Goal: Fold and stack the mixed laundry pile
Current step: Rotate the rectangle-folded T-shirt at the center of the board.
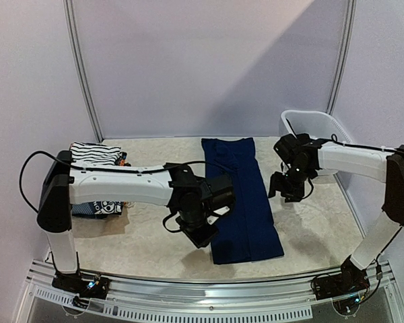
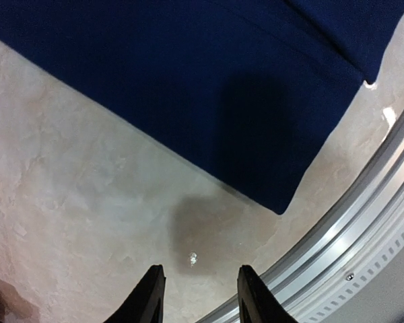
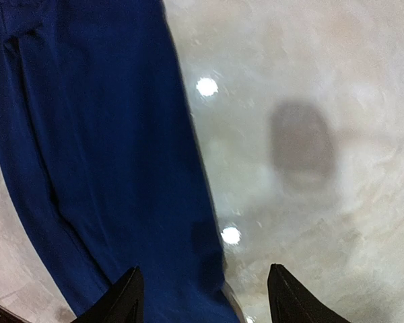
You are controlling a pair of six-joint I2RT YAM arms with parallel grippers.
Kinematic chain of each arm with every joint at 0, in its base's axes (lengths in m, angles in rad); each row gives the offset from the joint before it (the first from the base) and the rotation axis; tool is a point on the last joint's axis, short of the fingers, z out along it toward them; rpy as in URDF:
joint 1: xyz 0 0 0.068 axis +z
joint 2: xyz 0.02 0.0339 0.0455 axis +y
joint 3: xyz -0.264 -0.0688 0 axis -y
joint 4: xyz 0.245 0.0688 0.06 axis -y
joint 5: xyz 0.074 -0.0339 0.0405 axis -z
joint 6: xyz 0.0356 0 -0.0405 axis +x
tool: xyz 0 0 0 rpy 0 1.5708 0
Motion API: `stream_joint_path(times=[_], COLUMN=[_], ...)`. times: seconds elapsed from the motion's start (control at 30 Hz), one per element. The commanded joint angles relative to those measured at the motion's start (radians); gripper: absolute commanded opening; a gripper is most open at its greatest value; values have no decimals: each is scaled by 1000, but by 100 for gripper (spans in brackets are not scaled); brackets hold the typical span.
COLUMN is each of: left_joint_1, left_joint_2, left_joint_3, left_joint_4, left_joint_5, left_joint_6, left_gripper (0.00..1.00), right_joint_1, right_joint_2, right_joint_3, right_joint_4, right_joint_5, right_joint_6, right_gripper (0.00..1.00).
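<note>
A long navy blue garment (image 1: 242, 202) lies flat, folded into a narrow strip down the middle of the table. Over its near left edge hovers my left gripper (image 1: 203, 235), open and empty. In the left wrist view the left gripper (image 2: 198, 269) hangs above bare table, just short of the navy corner (image 2: 283, 195). My right gripper (image 1: 291, 194) hangs to the right of the strip, also open. In the right wrist view the right gripper (image 3: 203, 269) straddles the navy garment's (image 3: 101, 168) right edge from above. Striped (image 1: 94, 153) and cartoon-print cloth (image 1: 102, 207) sit at the far left, partly behind my left arm.
A white plastic tub (image 1: 318, 125) stands at the back right, behind my right arm. A metal rail (image 2: 363, 222) runs along the table's near edge. Bare marbled tabletop (image 1: 316, 229) shows to the right of the navy strip.
</note>
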Motion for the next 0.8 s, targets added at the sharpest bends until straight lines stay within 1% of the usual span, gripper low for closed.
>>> stream_joint_path(times=[0.0,0.13,0.3,0.43,0.57,0.77], left_joint_1=[-48,-75,-101,-113,-114,-116], left_joint_2=[60,103,129,148,171,205], left_joint_3=[57,81,73,66,67,45], left_joint_4=[23,19,34,49,67,108], left_joint_5=[26,26,26,26,26,26], left_joint_6=[55,70,86,93,98,88], left_gripper=[37,37,36,36,35,33], right_joint_1=[0,3,29,49,56,64], right_joint_2=[-127,-205,-279,-341,-376,-404], right_joint_3=[-147,-262,-392,-484,-533,-563], right_joint_4=[11,30,118,171,185,194], right_joint_5=[-46,-113,-231,-271,-284,-297], right_joint_6=[42,58,78,106,134,148], right_gripper=[64,64,64,64,63,63])
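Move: Below and to the right of the left hand lies the T-shirt's near-left corner, about 5 cm right, 4 cm back and 8 cm down; the near-right corner is roughly 27 cm to this hand's right and 1 cm back. From the right hand, that near-right corner is some 17 cm straight back and 8 cm below. The T-shirt's middle lies about 7 cm ahead and 13 cm left of the right hand, the white basket 20 cm ahead and 12 cm right. Drawing back about 13 cm beside the T-shirt's right edge, the right hand sinks some 4 cm towards the near-right corner and slows, its fingertips swinging about 15 degrees leftwards, towards the cloth. The left hand sinks about 5 cm while easing back and right onto the near-left corner, turning some 10 degrees clockwise. Both grippers stay partly open and empty; no touch can be made out. ##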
